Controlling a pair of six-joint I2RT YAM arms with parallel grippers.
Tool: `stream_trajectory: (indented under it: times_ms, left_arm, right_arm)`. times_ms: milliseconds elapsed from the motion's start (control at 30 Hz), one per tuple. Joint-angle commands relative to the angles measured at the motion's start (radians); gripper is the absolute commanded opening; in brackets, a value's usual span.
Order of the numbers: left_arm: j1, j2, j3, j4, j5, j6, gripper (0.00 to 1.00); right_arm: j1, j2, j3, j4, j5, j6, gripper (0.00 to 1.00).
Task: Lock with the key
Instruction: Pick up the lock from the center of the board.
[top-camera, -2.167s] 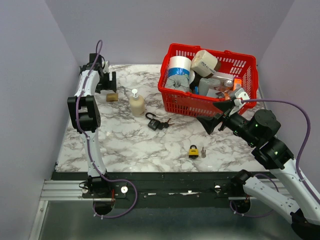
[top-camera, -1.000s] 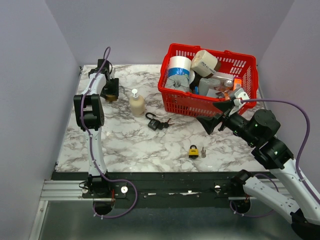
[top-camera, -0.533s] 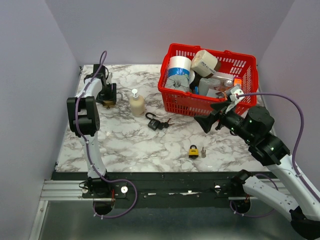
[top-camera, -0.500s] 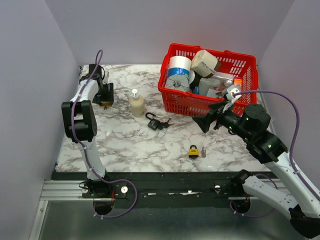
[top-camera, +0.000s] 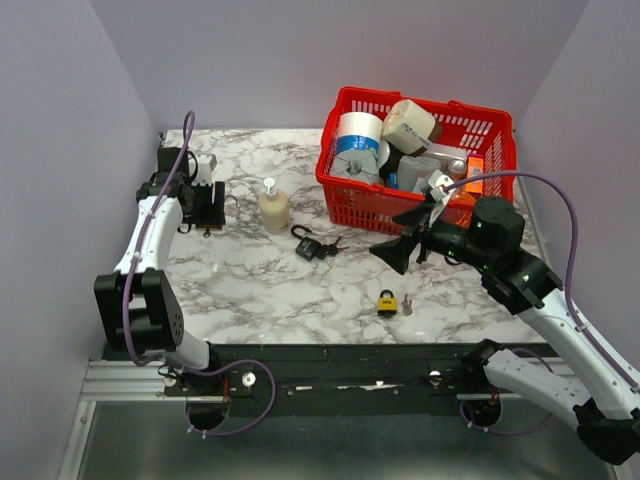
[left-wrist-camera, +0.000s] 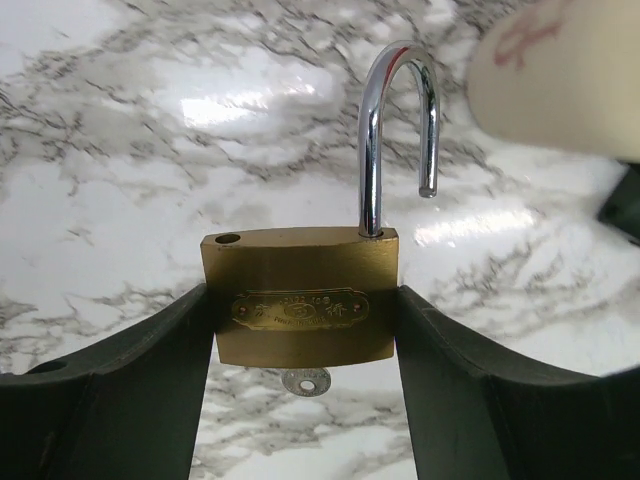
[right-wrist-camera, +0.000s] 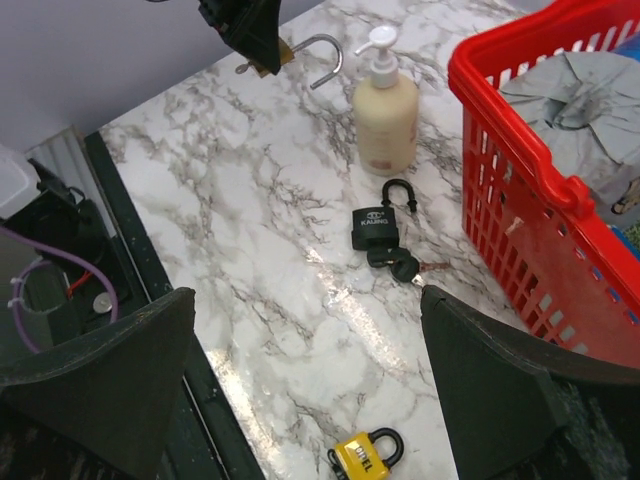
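Observation:
A brass padlock (left-wrist-camera: 300, 310) with its steel shackle (left-wrist-camera: 398, 120) swung open sits between the fingers of my left gripper (left-wrist-camera: 300, 330), which is shut on its body. A small silver key (left-wrist-camera: 305, 380) sticks out of the padlock's underside. From above, the left gripper (top-camera: 207, 208) hangs over the back left of the table. The right wrist view shows the same padlock (right-wrist-camera: 275, 55) held off the marble. My right gripper (top-camera: 395, 250) hovers open over the table's middle, holding nothing.
A cream soap bottle (top-camera: 273, 207) stands just right of the left gripper. A black padlock (top-camera: 308, 246) with keys lies mid-table and a yellow padlock (top-camera: 387, 302) lies near the front edge. A red basket (top-camera: 415, 195) full of items fills the back right.
The left arm has swung the brass padlock away from the back edge, toward the front. The right gripper has drifted left and forward over the table.

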Motion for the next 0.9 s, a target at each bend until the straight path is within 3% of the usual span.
stream_trajectory:
  times_ms: [0, 167, 400, 567, 867]
  left_arm:
    - [0.002, -0.228, -0.037, -0.048, 0.224, 0.092, 0.23]
    - [-0.001, -0.436, -0.057, -0.183, 0.372, 0.183, 0.23]
    - [-0.093, -0.544, 0.012, -0.377, 0.530, 0.214, 0.20]
    - [-0.301, -0.546, 0.039, -0.366, 0.558, 0.088, 0.18]
    - [-0.490, -0.518, 0.072, -0.286, 0.576, -0.037, 0.14]
  right_arm:
    - [-0.008, 0.014, 0.058, 0.028, -0.165, -0.095, 1.00]
    - [-0.006, 0.049, 0.084, 0.019, -0.335, -0.118, 1.00]
    - [-0.005, 0.124, 0.131, 0.028, -0.485, -0.198, 1.00]
    - [0.027, 0.198, 0.168, 0.057, -0.551, -0.253, 1.00]
    - [0.092, 0.287, 0.191, 0.068, -0.600, -0.261, 0.98]
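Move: The left hand already holds the brass lock off the table; the right gripper it is carried to hangs about 40 cm to its right, 15 cm back and 17 cm higher. The soap bottle stands some 13 cm right of the left hand and 7 cm farther out; the black padlock is roughly 22 cm right, level ahead, 13 cm below. For the right hand the brass lock lies about 40 cm left, 15 cm ahead and 17 cm down, with the yellow lock almost straight beneath it, some 30 cm down. Back and up, then sweeping more to its right, the left hand carries the pinched brass lock about 30 cm towards the right gripper, swinging clockwise some 45 degrees so the open shackle comes round to face it. The right hand, empty and wide open, eases about 7 cm left and a little back, turning some 35 degrees counter-clockwise to meet the lock. ##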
